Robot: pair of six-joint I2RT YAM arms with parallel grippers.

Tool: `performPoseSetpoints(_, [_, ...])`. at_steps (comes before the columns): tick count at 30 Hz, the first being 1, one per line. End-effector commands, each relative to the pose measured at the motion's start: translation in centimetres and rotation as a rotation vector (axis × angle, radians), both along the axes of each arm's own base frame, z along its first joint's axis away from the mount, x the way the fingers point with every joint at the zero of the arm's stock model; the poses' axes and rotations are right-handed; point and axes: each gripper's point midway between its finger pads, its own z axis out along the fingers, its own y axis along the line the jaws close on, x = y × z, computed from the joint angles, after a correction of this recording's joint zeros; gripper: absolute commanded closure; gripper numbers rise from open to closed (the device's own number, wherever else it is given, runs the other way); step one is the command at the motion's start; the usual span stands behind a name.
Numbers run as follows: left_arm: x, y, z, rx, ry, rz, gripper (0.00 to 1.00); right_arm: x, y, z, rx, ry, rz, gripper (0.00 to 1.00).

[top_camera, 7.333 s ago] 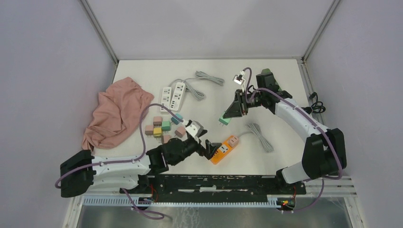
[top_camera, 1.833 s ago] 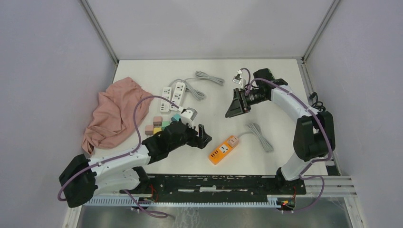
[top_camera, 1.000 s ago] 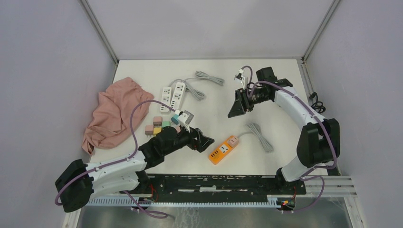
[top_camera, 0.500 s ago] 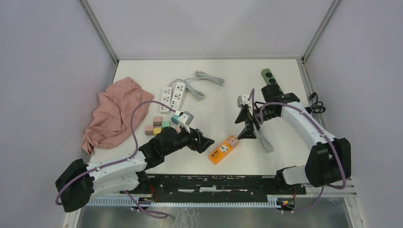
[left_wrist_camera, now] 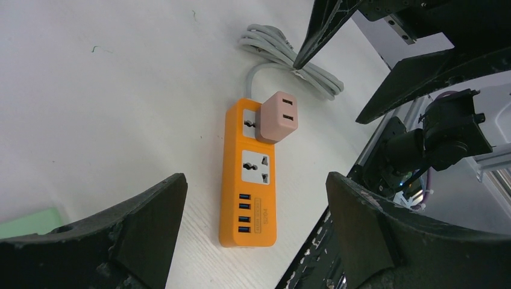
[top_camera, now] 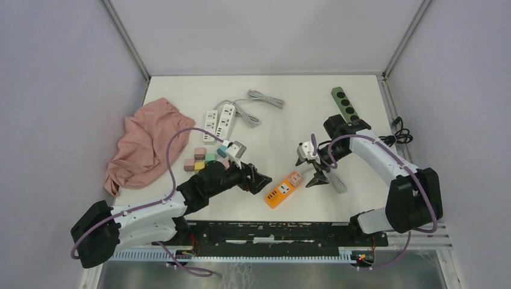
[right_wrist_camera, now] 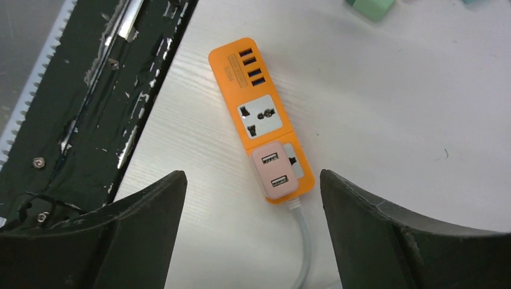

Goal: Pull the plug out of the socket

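The socket is an orange power strip (top_camera: 281,190) lying flat near the table's front edge. A pink plug (top_camera: 294,178) sits in its outlet at the cable end. My left gripper (top_camera: 260,181) hovers just left of the strip, open and empty; in the left wrist view the strip (left_wrist_camera: 252,180) and plug (left_wrist_camera: 278,117) lie between and beyond its fingers (left_wrist_camera: 150,223). My right gripper (top_camera: 308,170) hangs open just right of the plug, touching nothing. In the right wrist view, the plug (right_wrist_camera: 274,172) and strip (right_wrist_camera: 256,84) lie between its spread fingers (right_wrist_camera: 141,223).
The strip's grey cable coil (top_camera: 330,173) lies under the right gripper. Coloured plug blocks (top_camera: 203,161), two white power strips (top_camera: 218,120) and a pink cloth (top_camera: 144,141) lie to the left. A green power strip (top_camera: 344,103) and a black cable (top_camera: 401,133) are at the back right.
The right arm swung from the back of the table down to the orange strip's plug end and its jaws opened wide. The left arm stayed put.
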Motion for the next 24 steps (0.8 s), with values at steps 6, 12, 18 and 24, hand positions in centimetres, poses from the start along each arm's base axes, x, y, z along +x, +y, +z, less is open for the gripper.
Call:
performPoseSetpoints(6, [0.6,-0.2,0.4,-0.003,-0.060,0.001,0.08,2.0,0.9,-3.4,-0.181,-0.113,-0.017,0.20])
performPoseSetpoints(12, [0.7,-0.2,0.1,0.007,-0.057,0.001,0.08,2.0,1.4,-5.6,-0.286,-0.160,0.024,0.28])
performPoseSetpoints(18, [0.6,-0.2,-0.1,0.009,-0.052,-0.004,0.08,2.0,1.3,-6.7,-0.352,-0.178,0.052,0.38])
performPoseSetpoints(24, [0.3,-0.4,-0.5,0.004,-0.046,-0.024,0.08,1.8,1.3,-7.4,-0.393,-0.189,0.083,0.49])
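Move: The right hand goes for the pink plug on the near-right strip, about 1 cm ahead of it, 3 cm to its left and 9 cm below. The orange strip's middle lies some 4 cm back and 4 cm left of the plug; the grey cable bundle is roughly 12 cm to the plug's right and 1 cm farther out. From the left hand, the plug lies level ahead, about 11 cm right and 10 cm below. The right hand sinks about 7 cm, tipping its fingers down some 20 degrees and half-closing them around the plug. ##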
